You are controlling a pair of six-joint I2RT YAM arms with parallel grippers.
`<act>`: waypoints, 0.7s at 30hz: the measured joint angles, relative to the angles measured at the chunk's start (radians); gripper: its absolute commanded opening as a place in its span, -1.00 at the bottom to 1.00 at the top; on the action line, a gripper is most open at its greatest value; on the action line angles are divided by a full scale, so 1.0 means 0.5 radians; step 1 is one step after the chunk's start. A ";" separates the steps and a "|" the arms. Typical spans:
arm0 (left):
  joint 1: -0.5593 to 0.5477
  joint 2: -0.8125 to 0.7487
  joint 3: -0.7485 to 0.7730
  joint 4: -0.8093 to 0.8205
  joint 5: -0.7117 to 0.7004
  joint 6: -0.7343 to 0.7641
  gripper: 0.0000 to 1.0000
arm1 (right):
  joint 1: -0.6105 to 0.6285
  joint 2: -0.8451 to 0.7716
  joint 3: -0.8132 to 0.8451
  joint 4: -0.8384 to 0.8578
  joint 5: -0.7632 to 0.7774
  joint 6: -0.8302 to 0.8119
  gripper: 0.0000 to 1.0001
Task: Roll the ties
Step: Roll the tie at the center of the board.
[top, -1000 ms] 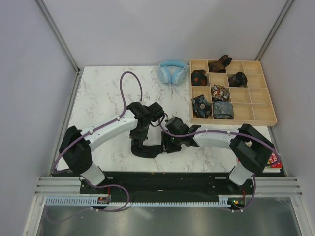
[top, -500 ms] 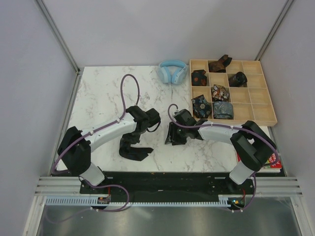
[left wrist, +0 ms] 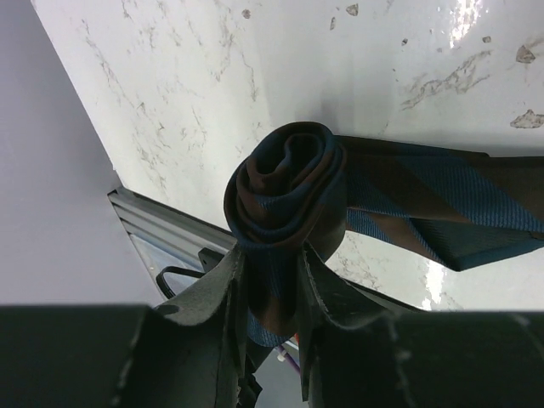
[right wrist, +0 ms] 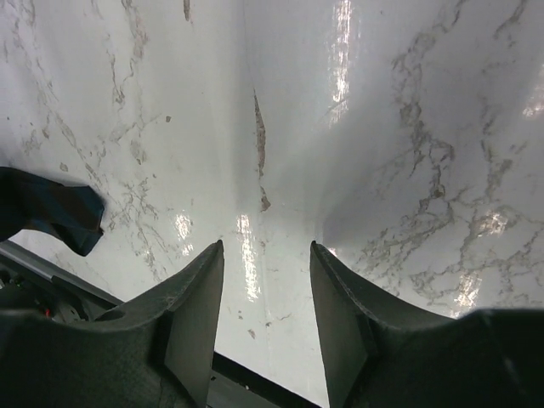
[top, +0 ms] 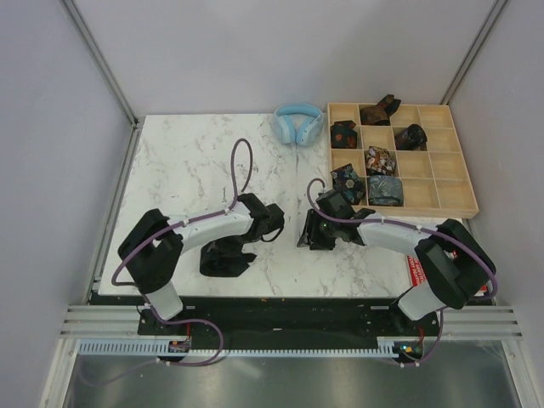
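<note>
A dark tie [left wrist: 285,191] with blue and brown stripes is wound into a tight roll, its loose tail [left wrist: 442,200] trailing right across the marble. My left gripper [left wrist: 270,263] is shut on that roll. From above, the roll and tail show as a dark bundle [top: 225,255] under my left gripper [top: 234,242] near the table's front. My right gripper [right wrist: 265,251] is open over bare marble with nothing between its fingers; it hovers at mid-table [top: 316,231]. A dark tip of the tie [right wrist: 51,212] shows at the left edge of the right wrist view.
A wooden compartment tray [top: 450,183] at the back right holds several rolled ties [top: 380,161]. Light blue headphones [top: 297,123] lie at the table's far edge beside it. A red-and-white packet [top: 418,270] lies at the front right by the right arm's base.
My left gripper has carried the rolled tie down-left toward the front edge. My right gripper has drawn away to the right and stands open, apart from the tie.
</note>
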 measured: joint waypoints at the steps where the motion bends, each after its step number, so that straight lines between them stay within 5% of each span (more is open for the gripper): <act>1: -0.016 0.021 0.000 0.001 -0.003 -0.007 -0.97 | -0.007 -0.017 -0.008 -0.004 0.001 0.002 0.06; 10: -0.227 0.281 0.071 -0.014 -0.041 -0.074 -0.85 | -0.035 -0.106 -0.053 -0.009 0.003 0.005 0.06; 16: -0.325 0.460 0.144 -0.022 -0.032 -0.103 -0.56 | -0.064 -0.131 -0.089 -0.024 0.003 0.017 0.06; 18: -0.342 0.486 0.154 -0.019 -0.027 -0.103 -0.15 | -0.072 -0.137 -0.095 -0.029 0.004 0.016 0.06; 19: -0.351 0.491 0.155 -0.015 -0.014 -0.103 0.22 | -0.072 -0.141 -0.098 -0.030 0.003 0.016 0.06; 21: -0.363 0.490 0.156 0.011 0.045 -0.093 0.50 | -0.075 -0.145 -0.101 -0.031 0.003 0.016 0.06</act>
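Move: The left hand already holds the rolled tie between its fingers; the bare spot of board it is taken to lies about 5 cm to the right, 2 cm back and some 8 cm below. The tie's loose tail is roughly 6 cm to the right, 2 cm back and 7 cm down. From the right hand, the roll is about 23 cm to the left and 2 cm back, slightly higher. The left hand carries the roll about 5 cm right while lowering it 4 cm, then opens its fingers. ##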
